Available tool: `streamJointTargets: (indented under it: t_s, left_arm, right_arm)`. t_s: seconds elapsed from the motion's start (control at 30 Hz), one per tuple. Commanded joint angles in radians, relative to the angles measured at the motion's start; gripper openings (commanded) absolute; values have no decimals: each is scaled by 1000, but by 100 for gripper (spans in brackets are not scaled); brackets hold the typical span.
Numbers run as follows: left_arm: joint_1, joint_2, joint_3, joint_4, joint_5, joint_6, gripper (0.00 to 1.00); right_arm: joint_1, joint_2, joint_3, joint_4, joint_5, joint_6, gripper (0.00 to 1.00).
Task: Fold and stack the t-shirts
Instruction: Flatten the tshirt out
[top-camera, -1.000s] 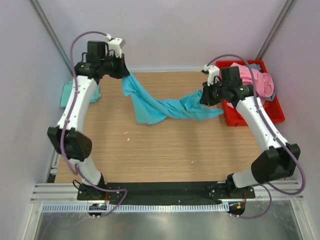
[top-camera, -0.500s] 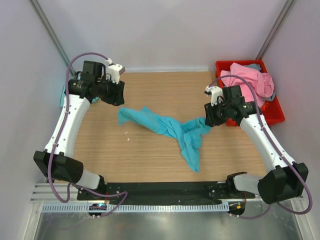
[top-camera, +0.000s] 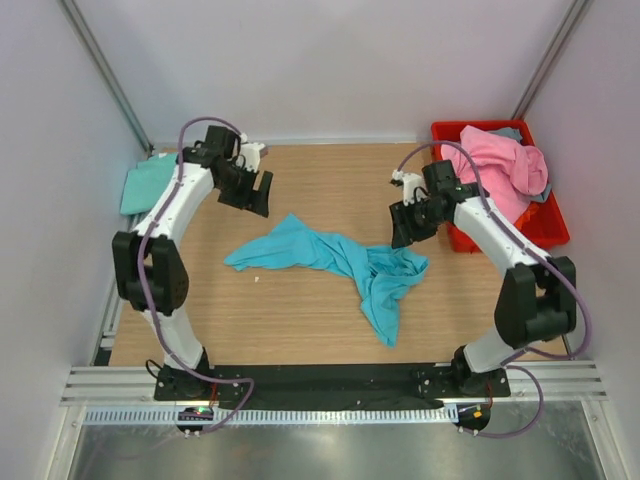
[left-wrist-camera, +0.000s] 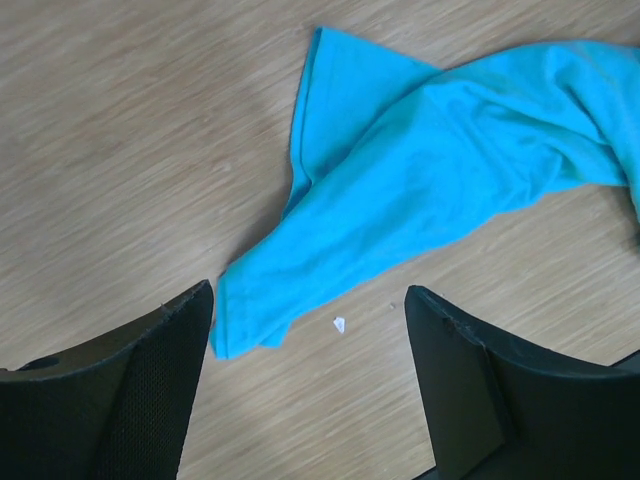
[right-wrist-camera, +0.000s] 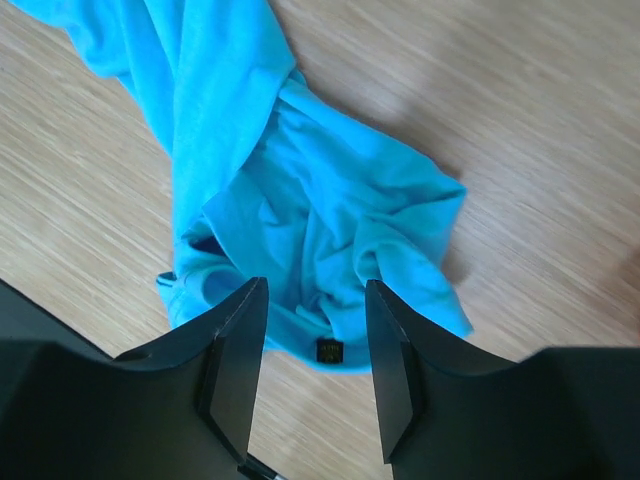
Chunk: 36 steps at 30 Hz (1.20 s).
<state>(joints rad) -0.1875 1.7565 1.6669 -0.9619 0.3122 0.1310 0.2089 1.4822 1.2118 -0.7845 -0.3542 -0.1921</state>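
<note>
A turquoise-blue t-shirt (top-camera: 335, 262) lies crumpled and twisted on the wooden table, one end reaching toward the near edge. My left gripper (top-camera: 256, 193) hovers open beyond the shirt's left end (left-wrist-camera: 420, 170), with nothing between its fingers (left-wrist-camera: 150, 370). My right gripper (top-camera: 404, 226) hangs open just above the bunched right end (right-wrist-camera: 300, 190), where a small black label (right-wrist-camera: 330, 350) shows. A mint-green t-shirt (top-camera: 148, 182) lies at the table's far left edge. A pink t-shirt (top-camera: 503, 165) is heaped in the bin over a grey-blue one (top-camera: 511, 132).
The red plastic bin (top-camera: 505, 238) stands at the back right corner, close to my right arm. A tiny white scrap (left-wrist-camera: 339, 323) lies on the wood by the shirt's left end. Walls close in the table on three sides.
Both grippers opened and let go of the turquoise shirt. It dropped from being stretched between them onto the table. Both arms drew in toward the middle.
</note>
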Motion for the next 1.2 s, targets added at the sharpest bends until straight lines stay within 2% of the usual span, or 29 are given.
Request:
streamJointTargets:
  t_s: [0.0,0.07,0.2,0.5,0.77,1.0,1.17]
  left_arm:
    - [0,124,25,58,51,-56,78]
    - [0,191,37,58,67,-54,77]
    - [0,250,42,54,68,-47,77]
    - [0,278,28,71,80,-57,76]
    - [2,276,11,77,97,-62,76]
    - [0,259,-24,80,94,-59,76]
    - [2,247,-38,86,103,-62,76]
  right_arm:
    - [18,125,37,2,-115,-39,50]
    - [27,168,31,-1,-134,-47,50]
    - [61,156,-10,4,-157,-55,52]
    - [79,109,-57,-52,-193,-86,53]
    - [128,179,-60,-16,-181,-90,54]
    - [227,251,3,17,-88,-84,54]
    - [251,274,18,44,-36,-78,53]
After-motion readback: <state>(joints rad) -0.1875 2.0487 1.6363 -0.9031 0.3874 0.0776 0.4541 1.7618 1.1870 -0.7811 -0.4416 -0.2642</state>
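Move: Both hands are empty over the blue t-shirt. Its left panel lies about 7 cm right of the left hand, 1 cm back and 17 cm down; the panel's far corner is 6 cm ahead and 9 cm right, its left tip 6 cm back and 4 cm left. The crease above the tail lies some 9 cm left of the right hand, 5 cm back and 13 cm down; the bunched right end is 1 cm left and 1 cm back, the tail's tip 20 cm back and 5 cm left. The left hand drops some 11 cm towards the t-shirt's left panel, nearly all of it early, easing slightly right, fingers still wide open and tipping about 15 degrees more steeply down, then hovers just above the cloth. The right hand, staying half open, first sinks about 6 cm, then sweeps left and back over the bunched end to the crease above the tail and sinks again, ending some 9 cm lower, 8 cm farther left and 5 cm back, turned about 20 degrees counter-clockwise; no grip on the cloth can be seen. ##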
